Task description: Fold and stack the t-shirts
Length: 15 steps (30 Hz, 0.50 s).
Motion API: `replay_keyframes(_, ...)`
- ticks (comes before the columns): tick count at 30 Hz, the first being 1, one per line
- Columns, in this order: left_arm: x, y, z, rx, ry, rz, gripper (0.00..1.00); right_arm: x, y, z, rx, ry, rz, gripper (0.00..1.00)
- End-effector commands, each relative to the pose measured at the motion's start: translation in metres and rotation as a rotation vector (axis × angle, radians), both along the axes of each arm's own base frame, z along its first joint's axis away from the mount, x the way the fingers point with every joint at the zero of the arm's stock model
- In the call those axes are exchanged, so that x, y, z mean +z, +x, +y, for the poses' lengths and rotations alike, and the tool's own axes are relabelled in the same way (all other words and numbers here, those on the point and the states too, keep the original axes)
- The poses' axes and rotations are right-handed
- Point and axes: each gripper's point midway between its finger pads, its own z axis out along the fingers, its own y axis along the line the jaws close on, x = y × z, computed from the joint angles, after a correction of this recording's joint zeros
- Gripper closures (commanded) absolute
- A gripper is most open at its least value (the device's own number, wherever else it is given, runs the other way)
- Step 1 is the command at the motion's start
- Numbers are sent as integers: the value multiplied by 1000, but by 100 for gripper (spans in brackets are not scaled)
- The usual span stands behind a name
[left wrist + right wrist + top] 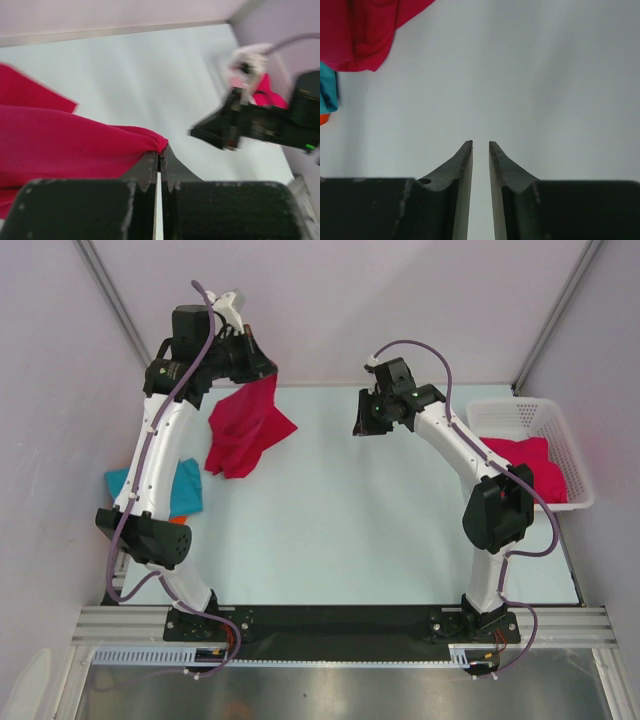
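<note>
A crimson t-shirt (248,427) hangs bunched at the back left of the table, its top edge pinched in my left gripper (258,368). In the left wrist view the jaws of that gripper (160,150) are shut on a fold of the red cloth (75,145). My right gripper (362,420) hovers at the back centre, to the right of the shirt and apart from it. In its wrist view this gripper (480,144) stands open by a narrow gap, with nothing between the fingers and only table below. A teal t-shirt (185,485) and an orange one (178,521) lie at the left edge.
A white mesh basket (520,405) at the right edge holds another crimson t-shirt (530,465). The right arm (260,122) shows across from the left wrist camera. Enclosure walls stand close behind and beside the table.
</note>
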Motion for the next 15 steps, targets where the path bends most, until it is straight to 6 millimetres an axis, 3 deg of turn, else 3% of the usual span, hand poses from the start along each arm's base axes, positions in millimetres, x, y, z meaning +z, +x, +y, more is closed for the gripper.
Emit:
replay_keyframes(1,80,-42,-41,-206,-164,-170,100,-1,3,28,49,48,-8,75)
replay_keyframes(6,151,-93,-41,-287,-230,-384,100,-21,-1,41,66,24,26,74)
replay_keyframes(9,168,-99,-23,-190,-224,-462,100,-20,-3,42,62,17,25,74)
replay_keyframes(13,139,-59,25,95,-133,-379,100,-15,-8,39,53,1,12,74)
replay_keyframes(15,122,-50,37,149,-102,-317,100,-16,-14,40,58,-1,14,74)
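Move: The left hand holds the red t-shirt by one corner; its bulk hangs about 8 cm ahead, 6 cm to the left and 24 cm below that hand. The folded teal shirt is roughly 25 cm left of the left hand, 3 cm back and 36 cm down. From the right hand, the red shirt's bulk is some 27 cm left, 8 cm ahead and 8 cm lower, the white basket about 44 cm right, 9 cm ahead and 16 cm lower. Left hand lifts the still-pinched red t-shirt some 14 cm, drawing back, while the right eases left and down. ##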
